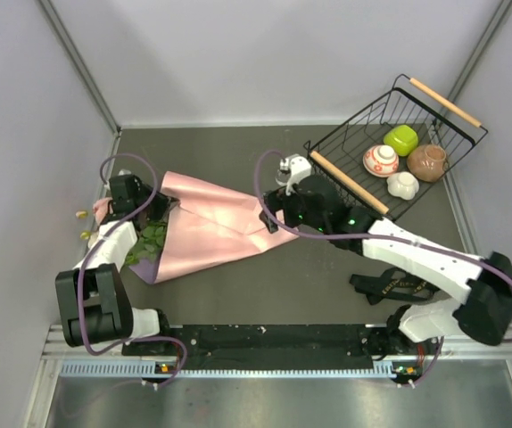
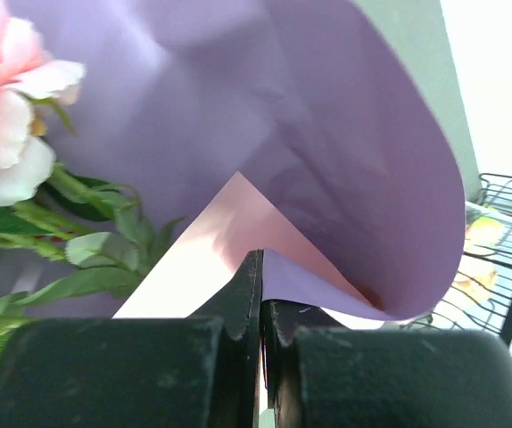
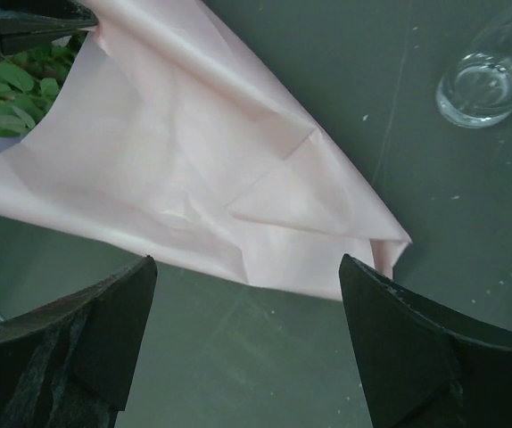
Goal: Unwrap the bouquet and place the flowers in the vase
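The bouquet's pink-lilac paper sheet (image 1: 211, 218) lies spread over the left half of the table. My left gripper (image 2: 262, 267) is shut on an edge of that sheet (image 2: 327, 134), which curls up over it. From above, the left gripper (image 1: 152, 209) sits at the sheet's left end. The flowers lie beside it: a pink-cream rose (image 2: 6, 116) and green leaves (image 1: 147, 241). My right gripper (image 3: 247, 272) stands open well above the table, short of the sheet's folded corner (image 3: 327, 232), with nothing between its fingers. The clear glass vase (image 3: 481, 85) stands on the table beyond that corner.
A black wire basket (image 1: 350, 183) with wooden handles sits at the back right, holding a green cup (image 1: 400, 138), a pink-patterned bowl (image 1: 380, 160), a brown pot (image 1: 426, 162) and a white bowl (image 1: 402, 185). Grey walls close in the table on three sides.
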{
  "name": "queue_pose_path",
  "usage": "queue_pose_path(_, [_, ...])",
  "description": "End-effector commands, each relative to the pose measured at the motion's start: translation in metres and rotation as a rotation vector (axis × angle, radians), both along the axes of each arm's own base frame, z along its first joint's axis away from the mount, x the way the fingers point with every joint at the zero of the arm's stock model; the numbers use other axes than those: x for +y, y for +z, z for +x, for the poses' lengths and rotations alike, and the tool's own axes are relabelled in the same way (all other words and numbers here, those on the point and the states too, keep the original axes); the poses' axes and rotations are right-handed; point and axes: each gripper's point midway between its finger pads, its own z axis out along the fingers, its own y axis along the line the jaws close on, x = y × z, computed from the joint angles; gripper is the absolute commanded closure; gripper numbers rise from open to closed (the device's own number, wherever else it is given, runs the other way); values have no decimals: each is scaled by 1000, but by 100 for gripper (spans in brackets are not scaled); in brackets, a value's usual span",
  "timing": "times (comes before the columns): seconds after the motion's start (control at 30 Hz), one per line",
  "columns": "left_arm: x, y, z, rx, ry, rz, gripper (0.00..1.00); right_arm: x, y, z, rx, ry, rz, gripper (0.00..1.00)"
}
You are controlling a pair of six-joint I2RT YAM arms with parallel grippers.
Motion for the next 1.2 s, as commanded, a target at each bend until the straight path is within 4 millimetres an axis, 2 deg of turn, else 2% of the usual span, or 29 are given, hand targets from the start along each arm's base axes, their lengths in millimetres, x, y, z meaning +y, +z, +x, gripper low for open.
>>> queue_pose_path(0.0, [1, 45, 29, -157, -7, -32, 100, -39, 20, -7, -69, -82, -1, 15])
queue_pose_path(0.03, [-3, 47, 31, -163, -26, -51, 100, -44, 23, -10, -76, -90, 1, 15])
queue_pose_path(0.07, [-6, 51, 35, -175, -40, -64, 100, -51, 34, -14, -99, -97, 25, 14])
queue_pose_path(0.17, [-13, 61, 45, -207, -75, -105, 100, -64, 39, -19, -119, -120, 34, 12])
queue_pose_path(0.3, [-16, 70, 55, -232, -87, -133, 100, -71, 30, -22, -106, -124, 6, 12])
queue_pose_path(0.57, [-11, 81, 68, -254, -65, -134, 92, -76, 23, -26, -91, -133, -6, 12])
queue_pose_path(0.7, [-12, 86, 70, -277, -68, -139, 65, -79, 25, -26, -100, -140, -9, 11])
queue_pose_path(0.73, [-14, 90, 69, -293, -86, -141, 48, -80, 26, -26, -103, -139, -9, 11])
queue_pose_path(0.77, [-15, 94, 69, -311, -103, -128, 43, -80, 27, -26, -103, -142, -10, 11])
queue_pose_path(0.83, [-18, 104, 64, -337, -123, -108, 34, -83, 28, -26, -109, -146, -11, 11])
queue_pose_path(0.9, [-18, 112, 54, -345, -130, -75, 30, -84, 29, -27, -112, -149, -15, 11])
queue_pose_path(0.97, [-19, 106, 42, -332, -130, -43, 28, -86, 29, -26, -115, -154, -16, 11])
queue_pose_path(1.0, [-20, 113, 34, -353, -134, -29, 27, -86, 28, -25, -112, -156, -17, 11])
queue_pose_path(1.03, [-21, 98, 25, -323, -135, -28, 26, -87, 28, -26, -112, -154, -18, 11])
queue_pose_path(1.1, [-25, 92, 10, -325, -157, 1, 24, -86, 26, -25, -107, -152, -24, 11])
queue_pose_path(1.13, [-27, 71, -2, -275, -162, -2, 23, -85, 25, -24, -106, -150, -26, 11])
queue_pose_path(1.17, [-28, 62, -9, -258, -180, 14, 22, -84, 22, -23, -99, -146, -37, 11])
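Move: The left hand already pinches the wrapping paper's flap edge; the table patch to spread it on is centred about 10 cm ahead, 14 cm right and 10 cm below. The glass vase stands roughly 6 cm ahead and 28 cm right, the flowers 6 cm back and 11 cm left. From the open, empty right hand that patch is some 18 cm ahead, 10 cm left and 18 cm below. Left hand swings the flap up and forward about 5 cm, opens, rises back, as right hand withdraws rightward. ##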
